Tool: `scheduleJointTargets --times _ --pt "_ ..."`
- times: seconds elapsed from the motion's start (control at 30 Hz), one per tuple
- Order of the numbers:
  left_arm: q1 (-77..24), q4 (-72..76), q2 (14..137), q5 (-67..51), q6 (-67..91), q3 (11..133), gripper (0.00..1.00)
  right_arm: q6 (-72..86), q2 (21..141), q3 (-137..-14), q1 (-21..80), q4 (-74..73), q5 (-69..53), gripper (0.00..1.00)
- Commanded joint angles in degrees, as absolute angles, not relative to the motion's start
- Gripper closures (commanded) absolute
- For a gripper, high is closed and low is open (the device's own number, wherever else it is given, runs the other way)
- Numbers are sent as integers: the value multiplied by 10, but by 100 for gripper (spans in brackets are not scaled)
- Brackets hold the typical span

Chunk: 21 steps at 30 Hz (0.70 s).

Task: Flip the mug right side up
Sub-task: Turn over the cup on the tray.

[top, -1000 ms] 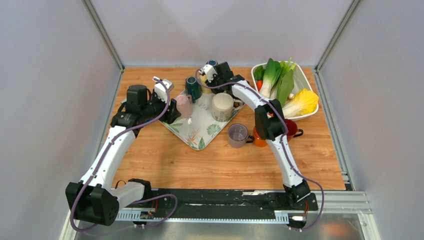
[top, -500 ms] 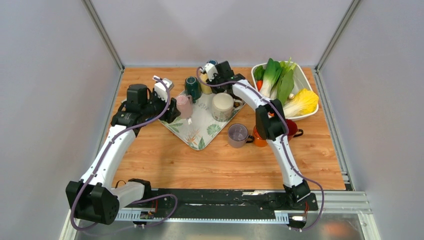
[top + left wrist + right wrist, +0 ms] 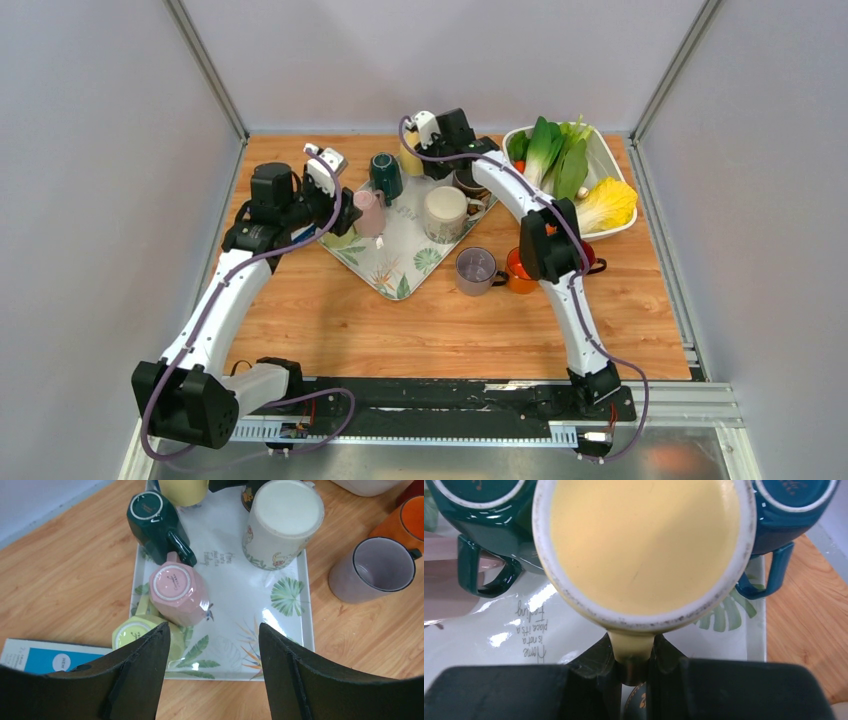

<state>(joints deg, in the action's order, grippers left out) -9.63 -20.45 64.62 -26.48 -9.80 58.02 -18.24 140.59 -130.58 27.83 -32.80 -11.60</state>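
Observation:
A yellow mug [image 3: 644,545] is held bottom-up above the far end of the leaf-print tray [image 3: 574,625], its flat base facing the right wrist camera. My right gripper [image 3: 633,652] is shut on the mug's handle, one finger on each side. From above, the yellow mug [image 3: 410,162] shows just left of the right gripper [image 3: 428,150]. My left gripper [image 3: 214,640] hangs open and empty over the tray's near left corner, beside an upturned pink mug [image 3: 177,592] and a lime mug [image 3: 132,635].
Also on the tray [image 3: 400,270] are an upturned dark green mug [image 3: 386,175], a white mug [image 3: 445,213] and a blue mug [image 3: 794,505]. A purple mug [image 3: 475,270] and an orange mug [image 3: 517,272] stand upright on the table. A vegetable dish [image 3: 612,165] sits back right.
My right gripper has closed on the yellow mug's handle and lifted the mug a little. The left gripper drew back a little, uncovering the lime mug.

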Motion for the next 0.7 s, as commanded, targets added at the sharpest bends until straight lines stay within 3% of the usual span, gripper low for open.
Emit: scheduleJointTargets --times 0.0,0.27,0.5,0.67 --pt "-103 -142 643 -276 -133 583 27 -162 1322 -1332 270 -292 -118 100" --pt "-142 -77 620 -263 -245 555 27 -112 1231 -1283 247 -300 -202 100" --pt "-218 142 558 -125 -413 419 29 -72 1166 -1215 221 -301 -594 100" --pt "-261 272 542 -59 -539 349 31 -57 1153 -1155 220 -297 -742 100"
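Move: The right hand already has the upside-down yellow mug by its handle, just clear of the tray. It is bound for the left gripper, roughly 22 cm back, 18 left and 14 higher. From the right hand, the green mug stands about 11 cm left and level, the black mug 10 right and 2 back, the cream mug 11 back and 3 right. From the left hand, the yellow mug is some 24 cm ahead, 14 right and 14 below. Keeping its pinch on the yellow mug's handle, the right hand lifts the mug some 17 cm, at first nearly straight up, then increasingly back, about 11 cm, towards the left gripper; its left side rolls up about 30 degrees as it swings counter-clockwise. The open left hand edges 3 cm right and tips its fingers up by about 40 degrees, with a roll, towards the mug. ##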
